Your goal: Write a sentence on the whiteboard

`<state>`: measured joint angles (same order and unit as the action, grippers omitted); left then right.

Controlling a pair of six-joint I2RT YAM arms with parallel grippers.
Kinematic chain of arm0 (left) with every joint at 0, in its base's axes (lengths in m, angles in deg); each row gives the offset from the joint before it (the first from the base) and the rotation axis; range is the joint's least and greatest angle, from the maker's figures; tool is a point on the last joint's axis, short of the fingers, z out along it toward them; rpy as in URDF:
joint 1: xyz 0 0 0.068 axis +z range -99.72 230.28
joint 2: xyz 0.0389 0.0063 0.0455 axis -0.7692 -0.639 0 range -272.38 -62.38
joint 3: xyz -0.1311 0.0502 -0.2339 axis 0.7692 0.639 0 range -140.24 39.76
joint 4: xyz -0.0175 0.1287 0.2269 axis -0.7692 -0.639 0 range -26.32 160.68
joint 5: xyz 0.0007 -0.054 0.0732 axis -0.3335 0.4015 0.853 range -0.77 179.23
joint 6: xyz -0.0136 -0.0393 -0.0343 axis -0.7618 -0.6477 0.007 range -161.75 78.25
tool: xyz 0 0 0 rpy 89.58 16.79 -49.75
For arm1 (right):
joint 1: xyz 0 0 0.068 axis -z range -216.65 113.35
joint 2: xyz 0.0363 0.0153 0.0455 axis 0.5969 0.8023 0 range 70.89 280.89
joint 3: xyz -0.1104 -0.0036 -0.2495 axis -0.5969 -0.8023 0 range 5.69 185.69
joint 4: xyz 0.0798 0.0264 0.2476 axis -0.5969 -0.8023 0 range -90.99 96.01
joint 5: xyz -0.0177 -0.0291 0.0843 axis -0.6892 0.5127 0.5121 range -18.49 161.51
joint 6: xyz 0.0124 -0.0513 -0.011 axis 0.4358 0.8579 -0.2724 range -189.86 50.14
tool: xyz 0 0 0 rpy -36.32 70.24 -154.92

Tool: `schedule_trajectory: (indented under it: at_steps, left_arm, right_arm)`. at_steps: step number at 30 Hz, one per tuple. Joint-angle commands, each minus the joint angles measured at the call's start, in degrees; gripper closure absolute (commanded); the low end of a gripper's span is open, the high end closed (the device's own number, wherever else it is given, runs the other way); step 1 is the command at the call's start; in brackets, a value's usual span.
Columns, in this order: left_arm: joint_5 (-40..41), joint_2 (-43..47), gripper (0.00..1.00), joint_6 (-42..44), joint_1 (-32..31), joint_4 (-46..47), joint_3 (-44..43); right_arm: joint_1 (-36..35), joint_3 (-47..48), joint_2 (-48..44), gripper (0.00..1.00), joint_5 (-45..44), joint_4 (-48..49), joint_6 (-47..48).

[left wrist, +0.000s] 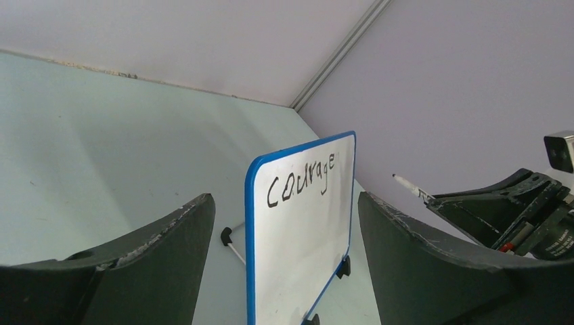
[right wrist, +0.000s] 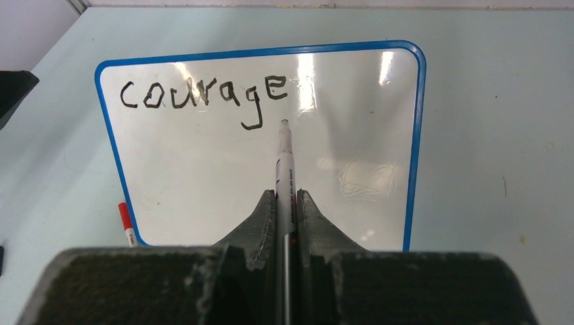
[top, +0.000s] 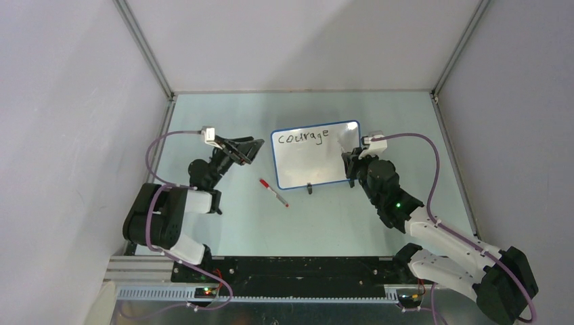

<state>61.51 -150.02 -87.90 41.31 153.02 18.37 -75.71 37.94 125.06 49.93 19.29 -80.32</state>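
The whiteboard (top: 313, 166) stands on the table, blue-rimmed, on small black feet (top: 309, 189). Of the sentence, only the black word "courage" (top: 303, 135) shows, along the top. My right gripper (top: 352, 160) is shut on a white marker (right wrist: 284, 162). The marker's tip is in the air in front of the board. My left gripper (top: 244, 150) is open and empty, left of the board. In the left wrist view the whiteboard (left wrist: 301, 237) shows between my open left gripper (left wrist: 284, 200) fingers, well beyond them.
A second marker with a red cap (top: 273, 192) lies on the table in front of the board's left corner; it also shows in the right wrist view (right wrist: 125, 222). White enclosure walls stand behind and to both sides.
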Motion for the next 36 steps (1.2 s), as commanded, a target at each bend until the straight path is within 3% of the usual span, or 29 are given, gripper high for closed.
schedule_trajectory:
  at_steps: [1, 8, 14, 27, 36]
  left_arm:
    - [0.12, -0.35, 0.17, 3.22, 0.0, 3.09, 0.27]
    - [-4.73, -4.61, 0.18, 2.19, 0.01, 5.36, -3.18]
    - [-9.48, -12.29, 0.26, 1.69, 0.05, 5.46, -8.66]
    - [-15.73, -18.29, 0.34, 0.64, 0.54, 5.46, -15.65]
    - [-18.06, -22.56, 0.52, -1.7, 0.84, 5.52, -19.32]
  right_arm:
    - [-0.43, 1.68, 0.37, 1.0, -0.61, 2.65, -0.12]
    - [-0.58, 1.68, -1.05, 1.0, 0.56, 1.85, 0.7]
    - [-0.67, 2.26, -1.32, 1.0, 2.91, 0.9, 0.62]
    - [-0.83, 9.43, 4.7, 1.0, 11.12, -5.53, 0.0]
    - [-3.5, 16.18, 8.86, 1.0, 12.87, -11.77, 0.81]
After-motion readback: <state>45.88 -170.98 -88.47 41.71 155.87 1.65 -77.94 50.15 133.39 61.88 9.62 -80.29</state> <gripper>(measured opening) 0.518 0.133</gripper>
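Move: The whiteboard's near upper-left corner is what my open left hand goes for: about 6 cm ahead, 5 cm right and 6 cm below. From that hand the red marker lies about 8 cm back, 7 cm right and 20 cm below. My right hand, holding the black marker, has the whiteboard's middle about 7 cm ahead, 11 cm left and 11 cm below, with the word "courage" about 11 cm ahead, 16 cm left and 7 cm below. I bring my left hand forward, right and down, about 4 cm each way, to straddle the whiteboard's left corner, turning clockwise and partly closing the fingers. Meanwhile my right hand keeps its pinch on the marker and sweeps left about 6 cm, speeding up and swinging some 15 degrees counter-clockwise, so the tip passes clear of the board towards the blank space under the start of "courage". ##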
